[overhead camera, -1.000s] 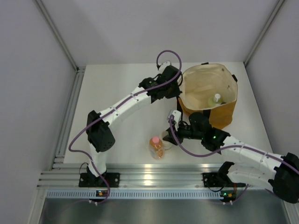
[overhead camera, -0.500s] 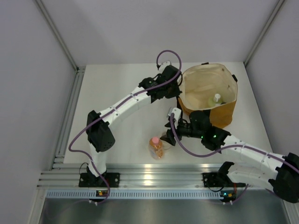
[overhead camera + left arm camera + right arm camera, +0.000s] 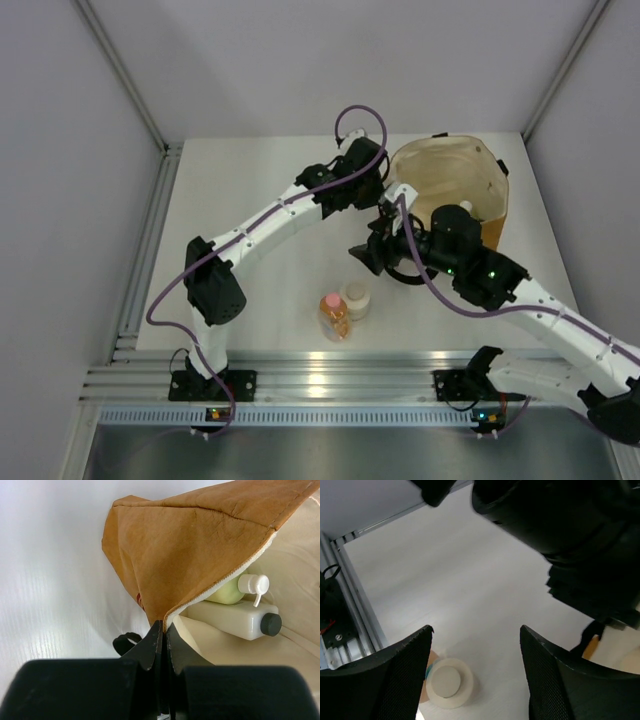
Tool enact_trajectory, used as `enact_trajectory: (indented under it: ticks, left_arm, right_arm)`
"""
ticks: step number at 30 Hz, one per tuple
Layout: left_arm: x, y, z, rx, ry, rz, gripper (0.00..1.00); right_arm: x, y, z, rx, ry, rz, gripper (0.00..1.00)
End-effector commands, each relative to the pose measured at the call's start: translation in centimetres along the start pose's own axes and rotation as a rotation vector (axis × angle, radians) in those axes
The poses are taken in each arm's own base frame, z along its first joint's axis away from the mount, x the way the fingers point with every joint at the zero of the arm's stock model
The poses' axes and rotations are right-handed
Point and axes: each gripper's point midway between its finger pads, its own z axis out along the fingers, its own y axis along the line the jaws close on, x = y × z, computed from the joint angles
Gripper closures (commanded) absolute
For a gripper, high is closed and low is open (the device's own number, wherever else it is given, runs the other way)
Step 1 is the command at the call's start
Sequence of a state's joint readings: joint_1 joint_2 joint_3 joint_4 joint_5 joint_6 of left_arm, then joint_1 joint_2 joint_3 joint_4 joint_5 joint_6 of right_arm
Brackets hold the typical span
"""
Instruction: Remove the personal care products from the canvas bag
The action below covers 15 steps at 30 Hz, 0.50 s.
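Note:
The mustard canvas bag (image 3: 490, 228) stands open at the back right. My left gripper (image 3: 384, 197) is shut on its near rim (image 3: 162, 625). Inside the cream lining lie a pale green bottle (image 3: 227, 592) with a white pump cap and a white squarish bottle (image 3: 230, 619) with a dark cap. On the table in front stand the orange bottle with pink cap (image 3: 334, 315) and the cream round jar (image 3: 354, 298), close side by side. My right gripper (image 3: 362, 254) hovers open above the table between jar and bag. In the right wrist view, the gripper (image 3: 476, 630) holds nothing and the jar (image 3: 447, 682) is below.
A black loop handle (image 3: 125, 642) hangs beside the bag's corner. The left arm's dark wrist (image 3: 570, 530) is close behind my right gripper. An aluminium rail (image 3: 300, 385) runs along the table's near edge.
My right gripper has opened, let go of the cream jar beside the orange bottle, and lifted back toward the bag. The left gripper has kept its hold on the rim.

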<state>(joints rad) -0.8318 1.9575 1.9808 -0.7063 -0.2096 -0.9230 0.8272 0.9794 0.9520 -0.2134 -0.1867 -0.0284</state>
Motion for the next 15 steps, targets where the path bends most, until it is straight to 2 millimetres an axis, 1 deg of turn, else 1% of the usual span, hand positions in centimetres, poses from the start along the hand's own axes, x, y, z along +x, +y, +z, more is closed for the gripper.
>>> enact_trajectory:
  ticks: [1, 2, 3, 5, 6, 7, 8, 9, 10, 11, 15]
  left_arm:
    - [-1.2, -1.2, -0.4, 0.043, -0.011, -0.036, 1.00]
    - [-1.1, -1.3, -0.5, 0.048, -0.005, -0.038, 1.00]
    - [-1.1, -1.4, -0.6, 0.051, -0.005, -0.042, 1.00]
    - [-1.0, -1.5, -0.8, 0.057, 0.000, -0.051, 1.00]
    - [-0.9, -1.4, -0.9, 0.055, 0.005, -0.051, 1.00]
    - [-0.9, -1.3, -0.9, 0.056, 0.007, -0.050, 1.00]
    - [-0.7, -1.3, -1.0, 0.058, 0.014, -0.048, 1.00]
    - [-0.6, -1.2, -1.0, 0.058, 0.019, -0.045, 1.00]
    - [-0.5, -1.2, -1.0, 0.058, 0.022, -0.043, 1.00]
    - [-0.3, -1.1, -1.0, 0.057, 0.025, -0.040, 1.00]
    - [-0.1, -0.3, -1.0, 0.032, 0.020, -0.034, 1.00]
  right_arm:
    - [-2.0, -2.9, -2.7, 0.150, -0.014, 0.082, 0.31]
    - [-2.7, -3.3, -3.4, 0.172, -0.038, 0.101, 0.31]
    - [-3.0, -4.4, -4.0, 0.209, -0.052, 0.121, 0.31]
    - [-3.3, -5.9, -4.9, 0.268, -0.068, 0.178, 0.31]
    - [-3.2, -7.6, -5.7, 0.333, -0.062, 0.215, 0.31]
    - [-2.9, -8.4, -6.1, 0.366, -0.052, 0.242, 0.30]
    - [-2.2, -9.6, -6.2, 0.413, -0.024, 0.282, 0.30]
    - [-1.5, -11.1, -7.1, 0.481, 0.008, 0.315, 0.30]
    - [-1.0, -11.8, -7.4, 0.517, 0.026, 0.337, 0.30]
    - [-0.5, -13.5, -8.1, 0.608, 0.034, 0.373, 0.30]
    - [0.8, -15.5, -9.5, 0.718, 0.026, 0.461, 0.31]
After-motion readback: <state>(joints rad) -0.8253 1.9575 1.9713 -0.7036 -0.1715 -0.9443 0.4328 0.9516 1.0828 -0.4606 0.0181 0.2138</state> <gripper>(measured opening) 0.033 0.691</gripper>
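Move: The green bottle stands in the bag, about 18 cm ahead of my right hand, 26 cm to its right and some 13 cm lower. The white bottle is right beside it, 3 cm nearer me and 2 cm farther right. The rim my left hand pinches is 14 cm ahead and 5 cm right of my right hand, 4 cm lower. From my left hand the green bottle lies 4 cm ahead, 21 cm right and 9 cm below. With empty, open fingers I swing my right hand away from the white jar and orange bottle I've already set out, about 14 cm to the right and 8 cm forward, rising slightly, then starting to sink as it reaches the bag's mouth. Meanwhile I turn it nearly 40 degrees clockwise and tip it down some 10. My left hand keeps its pinch on the rim. ##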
